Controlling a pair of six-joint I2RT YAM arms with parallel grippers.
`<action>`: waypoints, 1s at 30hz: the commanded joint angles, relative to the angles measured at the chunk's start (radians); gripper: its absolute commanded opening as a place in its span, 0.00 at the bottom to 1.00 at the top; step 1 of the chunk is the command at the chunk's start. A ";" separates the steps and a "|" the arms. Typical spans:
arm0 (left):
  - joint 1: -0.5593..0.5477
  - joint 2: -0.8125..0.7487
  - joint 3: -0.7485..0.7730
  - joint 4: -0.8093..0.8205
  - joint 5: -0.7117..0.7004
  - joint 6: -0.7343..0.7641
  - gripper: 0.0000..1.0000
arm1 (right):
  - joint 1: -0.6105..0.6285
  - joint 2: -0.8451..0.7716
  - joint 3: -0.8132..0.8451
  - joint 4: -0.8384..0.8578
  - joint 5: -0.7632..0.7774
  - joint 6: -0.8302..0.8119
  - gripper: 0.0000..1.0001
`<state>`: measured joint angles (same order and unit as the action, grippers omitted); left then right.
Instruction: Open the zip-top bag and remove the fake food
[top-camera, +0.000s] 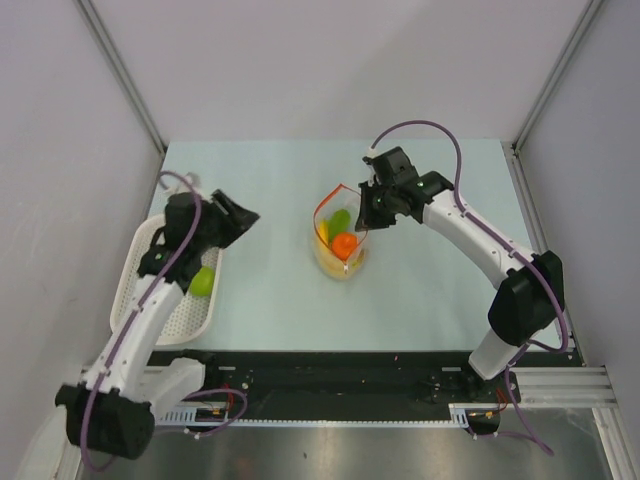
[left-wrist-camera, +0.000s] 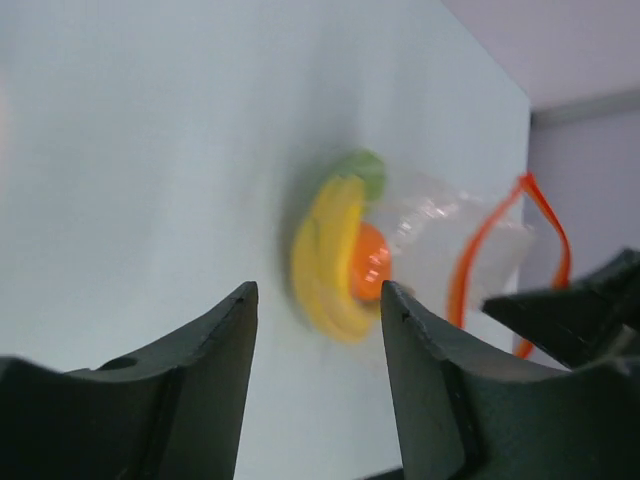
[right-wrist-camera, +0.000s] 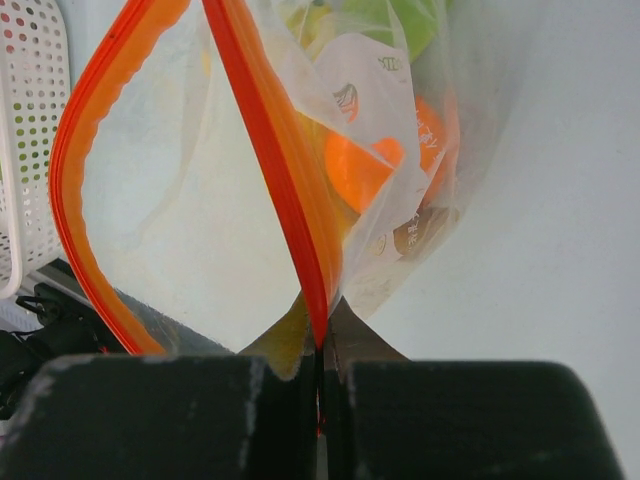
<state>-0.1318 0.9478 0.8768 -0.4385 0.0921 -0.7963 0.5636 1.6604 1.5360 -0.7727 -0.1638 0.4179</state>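
Note:
The zip-top bag (top-camera: 340, 243) stands mid-table with its red zip strip (top-camera: 330, 203) spread into an open loop. Inside lie fake food pieces: an orange-red piece (top-camera: 344, 245), a green piece (top-camera: 340, 219) and a yellow banana (left-wrist-camera: 330, 255). My right gripper (right-wrist-camera: 322, 335) is shut on the red zip strip (right-wrist-camera: 270, 150) at the mouth's right side, holding that edge up. My left gripper (top-camera: 240, 215) hovers left of the bag, over the basket's right rim. It is open with nothing between its fingers (left-wrist-camera: 430, 380), and it faces the bag (left-wrist-camera: 440, 225).
A white perforated basket (top-camera: 145, 265) sits at the table's left edge under the left arm, with a round green fruit (top-camera: 203, 281) in it. Grey walls close in the table on three sides. The basket's wall (right-wrist-camera: 25, 150) also shows in the right wrist view.

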 joint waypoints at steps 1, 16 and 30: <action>-0.187 0.198 0.143 0.127 0.135 -0.035 0.51 | 0.021 -0.002 0.050 0.010 0.017 -0.014 0.00; -0.529 0.566 0.505 -0.005 0.051 -0.265 0.34 | 0.102 -0.039 0.076 0.007 0.129 0.025 0.00; -0.551 0.837 0.613 -0.123 -0.067 -0.230 0.29 | 0.082 -0.068 0.024 0.038 0.115 0.056 0.00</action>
<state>-0.6720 1.7042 1.4055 -0.5072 0.0635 -1.0492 0.6590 1.6314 1.5650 -0.7742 -0.0326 0.4545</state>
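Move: The orange in the open zip-top bag lies about 24 cm to the left hand's right, some 6 cm farther out and 16 cm below it. The bananas are about 4 cm to the left of the orange, and the green fruit stands some 5 cm beyond it. The bag's raised mouth is about 21 cm to the left hand's right, 2 cm ahead and 5 cm lower. From the right hand, the orange is about 5 cm ahead, 4 cm left and 13 cm down. The left hand, empty, sweeps some 24 cm to the right from beside the tray to the bag's mouth, rising slightly on the way and turning clockwise, then sinks steeply with the wrist tipping down about 20 degrees, fingers narrowing from over half open to about a quarter as their tips enter between the rims towards the orange and bananas. The right hand keeps its pinch on the bag's rim, easing it about 2 cm left and slightly back, then up by about 2 cm, to hold the mouth up for the incoming fingers. ##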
